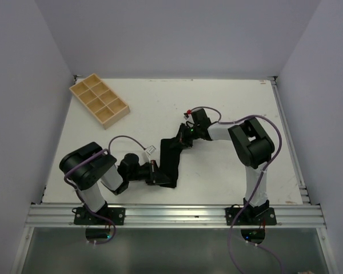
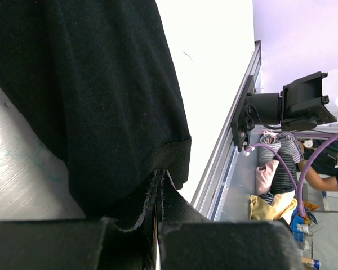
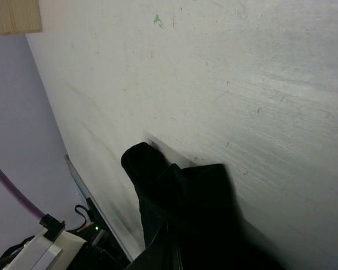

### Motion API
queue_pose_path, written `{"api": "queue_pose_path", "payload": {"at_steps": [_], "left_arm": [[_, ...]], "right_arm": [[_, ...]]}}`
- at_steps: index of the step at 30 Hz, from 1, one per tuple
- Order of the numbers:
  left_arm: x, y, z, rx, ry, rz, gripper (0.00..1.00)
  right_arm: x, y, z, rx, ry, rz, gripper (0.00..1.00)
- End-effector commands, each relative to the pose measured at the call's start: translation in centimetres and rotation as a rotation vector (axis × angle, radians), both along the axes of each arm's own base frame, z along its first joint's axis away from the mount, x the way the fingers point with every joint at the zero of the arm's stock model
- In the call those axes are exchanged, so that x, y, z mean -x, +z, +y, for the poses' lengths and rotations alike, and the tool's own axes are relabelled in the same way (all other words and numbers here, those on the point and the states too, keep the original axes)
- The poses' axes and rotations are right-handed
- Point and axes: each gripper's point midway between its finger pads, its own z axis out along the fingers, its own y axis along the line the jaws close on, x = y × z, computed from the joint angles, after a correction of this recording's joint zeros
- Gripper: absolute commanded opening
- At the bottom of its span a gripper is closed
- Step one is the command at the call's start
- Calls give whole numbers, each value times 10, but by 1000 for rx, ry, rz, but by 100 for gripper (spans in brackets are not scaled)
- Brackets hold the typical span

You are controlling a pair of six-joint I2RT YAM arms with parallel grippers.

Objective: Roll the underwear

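Note:
The underwear (image 1: 170,157) is a black cloth held between both grippers over the middle of the table, running from near left to far right. My left gripper (image 1: 158,172) is shut on its near end. In the left wrist view the cloth (image 2: 90,95) fills the upper left, and its hem is pinched in that gripper (image 2: 158,222). My right gripper (image 1: 186,136) is shut on the far end. In the right wrist view the bunched cloth (image 3: 180,191) rises from that gripper (image 3: 177,261), whose fingers are mostly hidden by it.
A wooden tray (image 1: 99,100) with several compartments sits at the back left; its corner (image 3: 14,14) shows in the right wrist view. A metal rail (image 1: 171,214) runs along the near table edge. A heap of other clothes (image 2: 273,180) lies beyond the rail (image 2: 225,152).

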Motion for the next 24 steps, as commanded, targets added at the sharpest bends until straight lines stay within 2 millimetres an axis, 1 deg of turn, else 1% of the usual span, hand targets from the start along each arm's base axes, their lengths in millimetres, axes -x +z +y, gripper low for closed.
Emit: {"api": "queue_pose_path", "payload": {"at_steps": [1,2,3,4,5,6,7,8,9,10,11,13,14,17,20,21,24], "left_arm": [[4,-31,14,-124,29,15,0],[3,-31,14,-126,34,13,0],[3,-32,14,-129,36,13,0],[2,-31,12,-134,36,10,0],[2,-31,12,-134,35,10,0],[3,-33,12,-139,32,14,0],[1,-32,10,-140,29,7,0],[2,-33,10,-143,25,10,0],[2,-34,10,-145,25,12,0],[2,-34,10,-147,25,10,0],[2,-34,10,-149,25,11,0],[2,-34,11,-150,28,7,0],[2,-35,11,-154,29,9,0],[3,-35,12,-161,27,7,0],[4,-37,14,-170,30,11,0],[4,-37,15,-171,33,10,0],[4,-38,16,-178,36,14,0]], "right_arm": [[-7,37,0,-62,-37,-115,0],[-6,46,8,-101,-35,-143,0],[-5,52,11,-122,-40,-147,0],[12,54,26,-158,-38,-127,0],[9,59,29,-178,-37,-158,0],[17,56,33,-195,-39,-132,0],[27,51,42,-208,-18,-122,0],[28,55,47,-237,-15,-148,0],[35,48,48,-242,-23,-119,0],[42,46,53,-257,-15,-115,0],[41,46,57,-283,-22,-137,0],[49,33,55,-268,-40,-110,0],[50,21,52,-250,-52,-106,0],[53,2,49,-225,-50,-88,0],[54,-10,45,-198,-50,-94,0],[55,-16,43,-181,-51,-93,0],[59,-25,38,-158,-51,-91,0]]}}
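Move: The underwear lies mostly back from the right hand, its middle about 10 cm back and 5 cm to the left, a centimetre or so lower; the left gripper is some 18 cm back and 9 cm left of the right hand. From the left hand, which is already at the cloth's near end, that middle is about 8 cm ahead and 4 cm right, also about a centimetre lower. The right hand, fingers shut, hops back about 7 cm and left 5 cm, down onto the underwear's middle. ##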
